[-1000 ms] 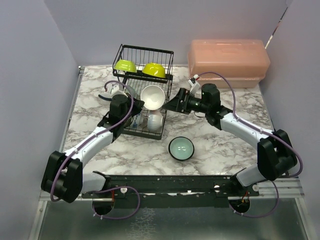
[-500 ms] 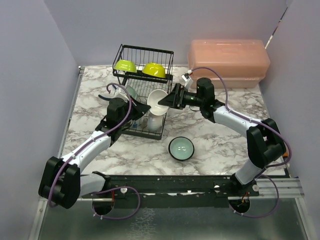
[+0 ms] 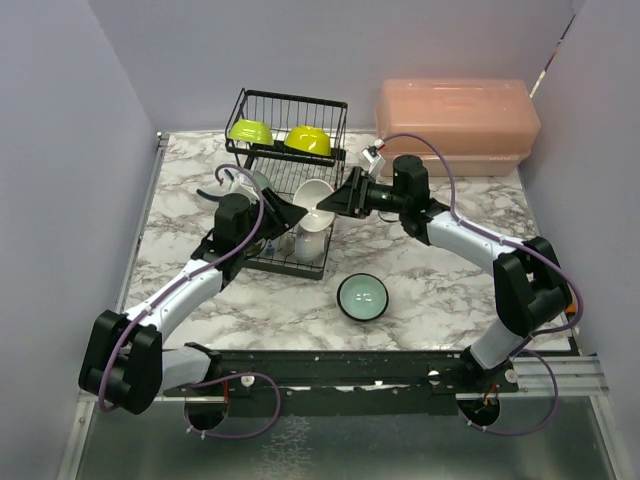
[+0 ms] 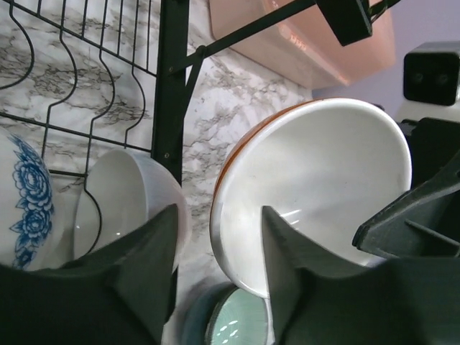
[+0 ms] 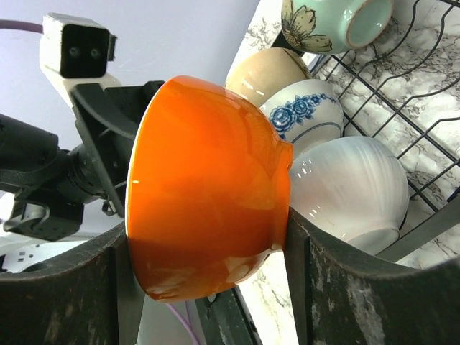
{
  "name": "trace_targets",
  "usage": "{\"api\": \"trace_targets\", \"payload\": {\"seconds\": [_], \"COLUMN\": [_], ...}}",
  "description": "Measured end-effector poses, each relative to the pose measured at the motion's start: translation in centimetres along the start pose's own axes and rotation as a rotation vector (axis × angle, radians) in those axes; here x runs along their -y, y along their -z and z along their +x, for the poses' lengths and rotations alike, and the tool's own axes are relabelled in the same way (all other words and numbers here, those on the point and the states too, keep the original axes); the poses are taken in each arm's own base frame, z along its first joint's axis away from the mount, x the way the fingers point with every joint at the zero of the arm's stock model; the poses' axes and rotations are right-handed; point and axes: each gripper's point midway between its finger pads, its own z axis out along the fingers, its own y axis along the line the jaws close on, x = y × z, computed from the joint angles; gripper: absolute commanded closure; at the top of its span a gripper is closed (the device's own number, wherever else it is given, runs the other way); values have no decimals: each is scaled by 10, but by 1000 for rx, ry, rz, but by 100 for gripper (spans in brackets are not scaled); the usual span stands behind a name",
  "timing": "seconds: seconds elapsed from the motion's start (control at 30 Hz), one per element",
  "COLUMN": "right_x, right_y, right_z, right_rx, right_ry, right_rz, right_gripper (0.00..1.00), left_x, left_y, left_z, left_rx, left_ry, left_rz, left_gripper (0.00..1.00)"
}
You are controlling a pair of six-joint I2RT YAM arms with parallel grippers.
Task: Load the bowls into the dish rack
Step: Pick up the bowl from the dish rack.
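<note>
An orange bowl with a white inside hangs on edge over the right end of the black dish rack. My right gripper is shut on it, one finger at the rim and the other at the foot. My left gripper stands open astride the bowl's rim, one finger inside the bowl and the other apart from its outside. The upper basket holds two yellow-green bowls. In the lower slots stand a white bowl, a blue-patterned bowl and a beige bowl.
A pale teal bowl with a dark outside sits upright on the marble table in front of the rack. A pink lidded box stands at the back right. Purple walls close in both sides.
My right gripper has moved left to the orange bowl and closed round it. My left gripper, shut on the rim before, has opened. The bowl has moved slightly to the right and towards the front.
</note>
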Motion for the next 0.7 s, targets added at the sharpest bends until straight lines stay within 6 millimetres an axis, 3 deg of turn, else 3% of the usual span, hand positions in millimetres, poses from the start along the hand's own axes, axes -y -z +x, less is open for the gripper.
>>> {"api": "trace_targets", "payload": {"seconds": [0.17, 0.3, 0.7], "right_x": [7, 13, 30], "right_y": [0, 1, 13], "right_z": [-2, -10, -11], "right_rx": [-10, 1, -7], "right_ry": [27, 68, 113], "right_rz": [59, 118, 256], "right_gripper": [100, 100, 100], "left_x": [-4, -18, -119], "left_y": [-2, 5, 70], "left_z": [-7, -32, -103], "left_rx": [-19, 12, 115], "left_ry": [-72, -157, -259], "left_rz": [-42, -127, -519], "left_gripper": [26, 13, 10]}}
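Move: The orange-and-white bowl is already pinched in my right hand; its middle sits about 3 cm left of that hand and 1 cm ahead, at its height. From my left hand, that bowl's middle is roughly 4 cm right and 3 cm ahead. About 13 cm below the left hand are the white bowl (1 cm right, 1 ahead), flowered bowl (9 left, 2 ahead) and beige bowl (17 left, 3 ahead). My left fingers, already part open, spread wide and come free of the orange-and-white bowl's rim, then my left hand sweeps some 17 cm left over the rack's row of bowls, towards the beige one, rolling its left side up about 30 degrees. My right hand keeps its pinch, easing the bowl about 2 cm right and forward, slightly down, fingers tipping down. ##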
